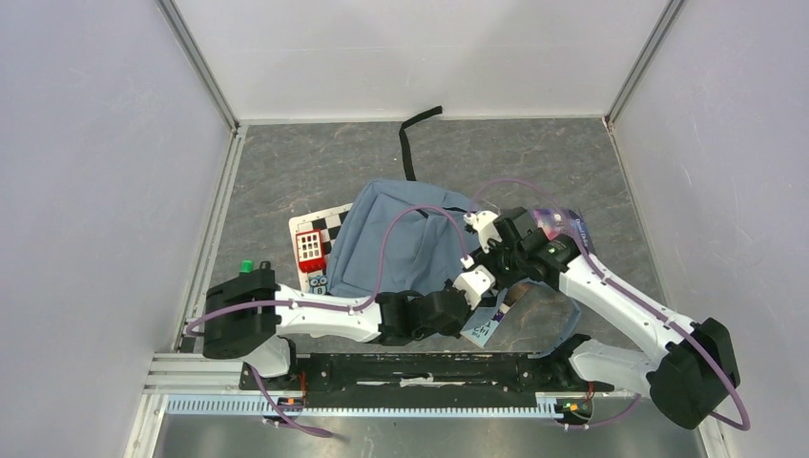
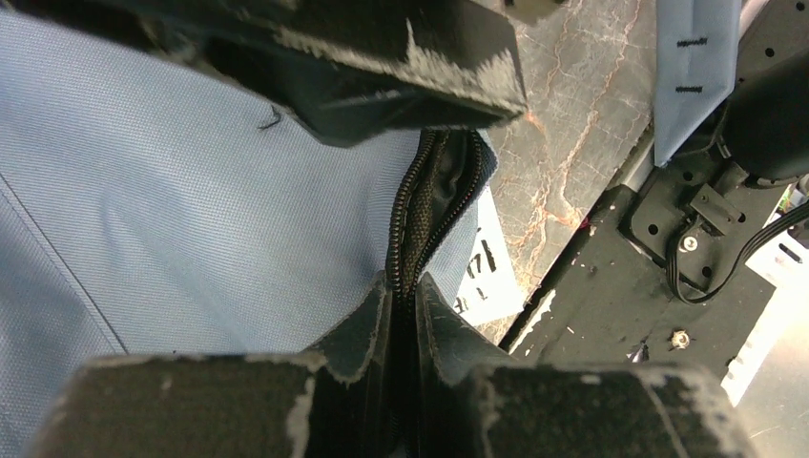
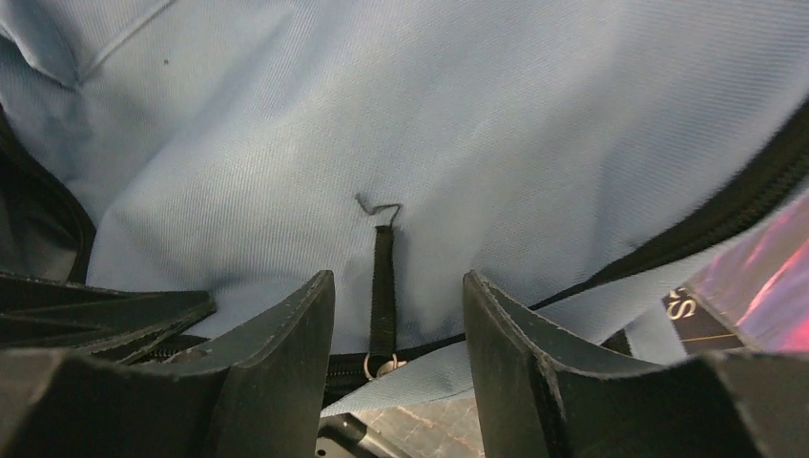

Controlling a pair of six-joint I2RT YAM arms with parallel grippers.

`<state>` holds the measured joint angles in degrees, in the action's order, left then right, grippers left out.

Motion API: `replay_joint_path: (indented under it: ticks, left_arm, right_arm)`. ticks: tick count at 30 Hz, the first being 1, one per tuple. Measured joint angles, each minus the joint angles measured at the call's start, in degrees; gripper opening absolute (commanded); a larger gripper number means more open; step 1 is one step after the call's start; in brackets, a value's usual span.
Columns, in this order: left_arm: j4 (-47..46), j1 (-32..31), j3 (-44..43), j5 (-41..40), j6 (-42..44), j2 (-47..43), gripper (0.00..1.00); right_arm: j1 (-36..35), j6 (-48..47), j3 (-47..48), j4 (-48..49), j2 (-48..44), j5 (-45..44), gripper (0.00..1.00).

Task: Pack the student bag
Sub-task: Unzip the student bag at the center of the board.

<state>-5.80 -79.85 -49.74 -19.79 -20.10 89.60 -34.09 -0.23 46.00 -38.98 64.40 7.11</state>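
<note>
The student bag [image 1: 401, 248], grey-blue fabric, lies in the middle of the table with its open mouth toward the arms. My left gripper [image 2: 403, 286] is shut on the bag's black zip edge [image 2: 420, 219], with the fabric pinched between its fingertips. My right gripper [image 3: 399, 286] hangs just above, open. Its two fingers stand either side of the black zip pull strap [image 3: 383, 277] without touching it. The metal ring of the pull [image 3: 383, 364] shows low between them. In the top view both grippers meet at the bag's near right edge.
A glossy purple book [image 1: 563, 224] lies at the bag's right side by the right arm. A checkered card with a red block [image 1: 310, 248] sits left of the bag. A black strap [image 1: 410, 143] trails to the back. A white label [image 2: 487, 277] lies near the base rail [image 1: 410, 367].
</note>
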Motion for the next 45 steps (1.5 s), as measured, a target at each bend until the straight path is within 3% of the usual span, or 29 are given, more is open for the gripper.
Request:
replay_joint_path:
  ticks: [8, 14, 16, 18, 20, 25, 34, 45]
  left_arm:
    - [2.47, -0.87, -1.73, -1.4, -0.02, 1.14, 0.07]
    - [3.17, -1.07, -1.77, -2.32, -0.11, 1.42, 0.06]
    - [3.3, -1.18, -1.77, -2.75, -0.55, 1.42, 0.06]
    - [3.39, -1.22, -1.79, -3.08, -0.94, 1.42, 0.06]
    - [3.52, -1.27, -1.88, -3.37, -1.49, 1.42, 0.05]
    - [3.76, -1.29, -1.97, -3.96, -1.75, 1.42, 0.04]
    - [3.96, -1.27, -1.97, -4.24, -1.68, 0.9, 0.02]
    - [4.15, -1.95, -1.97, -5.01, -1.66, 0.85, 0.02]
  right_arm:
    - [-1.97, 1.42, -3.32, -0.94, -1.86, 0.87, 0.53]
    - [-3.54, 2.93, -5.55, 1.62, -2.21, 0.48, 0.39]
    - [-3.96, 3.54, -6.14, 2.54, -2.34, -0.28, 0.28]
    - [-4.13, 3.91, -6.64, 3.21, -2.82, -1.01, 0.09]
    - [-4.24, 4.66, -7.15, 3.85, -3.52, -2.1, 0.0]
    - [-4.55, 6.88, -7.32, 4.66, -5.51, -7.32, 0.0]
    - [-4.87, 8.41, -0.66, 6.08, -9.46, -24.55, 0.0]
    - [-4.85, 4.57, 0.94, 12.44, -4.9, -36.7, 0.0]
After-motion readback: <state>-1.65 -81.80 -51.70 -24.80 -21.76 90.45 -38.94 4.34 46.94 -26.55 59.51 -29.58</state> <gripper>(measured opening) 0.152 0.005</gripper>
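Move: The zipper pull hangs just off the right hand's open fingers, about 3 cm back, straight in line sideways and 3 cm lower; from the left hand it lies roughly 5 cm ahead, 3 cm right and 2 cm down. Under the bag's edge, some 10 cm below the right hand, the brown book is 3 cm back and 4 cm right, the treehouse book 10 cm back and 2 cm left. The Crusoe book lies 8 cm ahead and 15 cm right. Drawing back and down about 3 cm each, the right hand closes on the zipper pull, then pulls it forward and up, veering right, along the zipper away from the left hand, some 10 cm forward and 9 cm up, swinging its fingertips forward about 30 degrees and turning clockwise. The left hand stays put, keeping its pinch on the bag's edge at the zipper's near end. ##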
